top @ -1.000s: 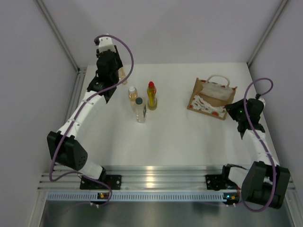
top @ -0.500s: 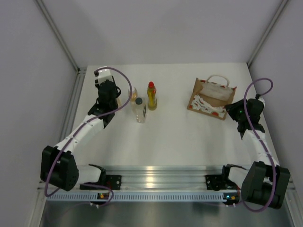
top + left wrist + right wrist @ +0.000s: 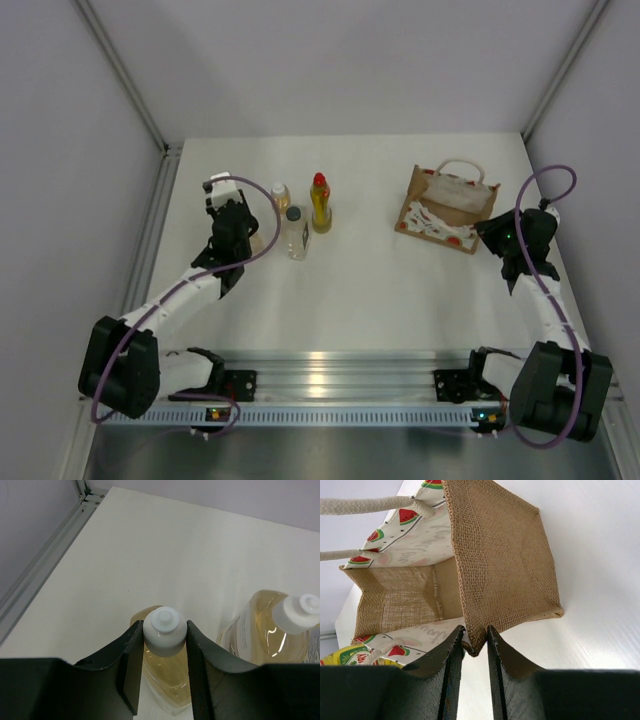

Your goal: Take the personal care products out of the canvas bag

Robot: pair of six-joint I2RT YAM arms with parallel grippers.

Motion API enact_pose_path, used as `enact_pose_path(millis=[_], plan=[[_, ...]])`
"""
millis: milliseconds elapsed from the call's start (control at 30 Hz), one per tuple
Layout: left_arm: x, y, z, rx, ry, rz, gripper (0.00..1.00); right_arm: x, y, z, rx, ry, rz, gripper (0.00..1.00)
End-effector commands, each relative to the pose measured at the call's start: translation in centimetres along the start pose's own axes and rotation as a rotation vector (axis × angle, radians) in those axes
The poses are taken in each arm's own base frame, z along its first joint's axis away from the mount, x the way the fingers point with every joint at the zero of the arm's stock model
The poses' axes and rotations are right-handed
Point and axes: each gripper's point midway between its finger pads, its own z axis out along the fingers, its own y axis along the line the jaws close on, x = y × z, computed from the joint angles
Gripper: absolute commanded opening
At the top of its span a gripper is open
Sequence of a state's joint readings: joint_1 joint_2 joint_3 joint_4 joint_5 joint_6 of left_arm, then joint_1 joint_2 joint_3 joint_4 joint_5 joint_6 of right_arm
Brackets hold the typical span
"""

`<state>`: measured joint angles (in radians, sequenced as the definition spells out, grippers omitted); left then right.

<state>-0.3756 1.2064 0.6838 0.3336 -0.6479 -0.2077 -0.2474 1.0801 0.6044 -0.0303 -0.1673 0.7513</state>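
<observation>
My left gripper is shut on the white cap of a clear amber-filled bottle, which hangs upright at the table, left of the other personal care products. From above, the left gripper hides most of that bottle. Beside it stand a second amber bottle, a clear bottle with a dark grey cap and a yellow bottle with a red cap. The canvas bag lies at the right. My right gripper is shut on the bag's burlap edge.
The metal frame rail runs along the table's left edge, with grey walls on three sides. The bag's white looped handles point toward the back wall.
The left arm has come down and forward from the back left, bringing the held amber bottle beside the standing bottles. The right arm and the bag have not moved.
</observation>
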Motion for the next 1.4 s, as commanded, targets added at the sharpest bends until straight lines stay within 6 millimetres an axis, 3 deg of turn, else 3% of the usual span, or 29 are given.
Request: enact_pose_path(millis=[0, 200, 600, 700, 833, 900, 1000, 1033, 1233, 1267, 1333, 1367], plan=[[-7.1, -2.3, -1.2, 0.078, -0.230, -0.208, 0.00, -0.3, 0.2, -0.3, -0.007, 0.004, -0.016, 0.24], [-4.9, -4.1, -2.1, 0.075, -0.200, -0.126, 0.00, -0.4, 0.5, -0.4, -0.019, 0.004, -0.014, 0.24], [-1.6, -4.3, -1.2, 0.022, -0.096, -0.077, 0.00, -0.3, 0.9, -0.7, -0.040, 0.007, -0.016, 0.24], [-1.2, -4.3, -1.2, 0.024, -0.082, -0.063, 0.21, -0.6, 1.1, -0.9, -0.045, -0.001, -0.017, 0.25], [-1.5, -4.3, -1.4, 0.031, -0.081, -0.064, 0.60, -0.6, 1.3, -1.0, -0.052, -0.004, -0.017, 0.29], [-1.7, -4.3, -1.5, 0.029, -0.076, -0.062, 0.68, -0.8, 1.5, -1.1, -0.055, -0.008, -0.017, 0.30], [-2.5, -4.2, -1.9, 0.031, -0.076, -0.073, 0.84, -0.9, 1.7, -1.1, -0.063, -0.007, -0.015, 0.38], [-2.7, -4.2, -2.0, 0.032, -0.075, -0.077, 0.98, -1.0, 1.9, -1.1, -0.068, -0.008, -0.016, 0.45], [-5.3, -4.5, -3.2, 0.054, -0.035, -0.111, 0.98, -1.8, 3.0, -1.5, -0.091, -0.019, -0.019, 0.66], [-6.9, -4.7, -3.5, 0.057, -0.042, -0.163, 0.98, -2.0, 3.2, -1.7, -0.094, -0.023, -0.022, 0.68], [-6.3, -4.1, -4.1, 0.030, 0.033, -0.139, 0.98, -2.6, 3.8, -2.0, -0.105, -0.037, -0.030, 0.73], [-7.6, -4.4, -4.5, 0.035, 0.037, -0.196, 0.98, -3.0, 4.0, -2.2, -0.108, -0.047, -0.033, 0.76]])
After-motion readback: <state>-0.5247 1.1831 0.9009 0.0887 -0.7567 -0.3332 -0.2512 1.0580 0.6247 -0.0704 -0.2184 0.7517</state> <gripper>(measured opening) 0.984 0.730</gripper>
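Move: The free spot for the white-capped bottle I hold in my left hand is about 4 cm to my right, 1 cm back and roughly 19 cm down on the table. The other white-capped bottle stands 6 cm ahead and 8 cm right, the grey-capped one 11 cm right and 1 cm back, the red-capped one 6 cm ahead and 16 cm right. From my right hand, pinching its corner, the canvas bag's middle is about 8 cm left, 3 cm ahead, 6 cm below. I carry the bottle by its neck about 4 cm right with my left hand, towards the three standing bottles, lowering it some 2 cm to the table. I open my fingers wide and rise straight up about 8 cm off the cap. My right hand stays almost in place and opens too, letting go of the bag's corner. ##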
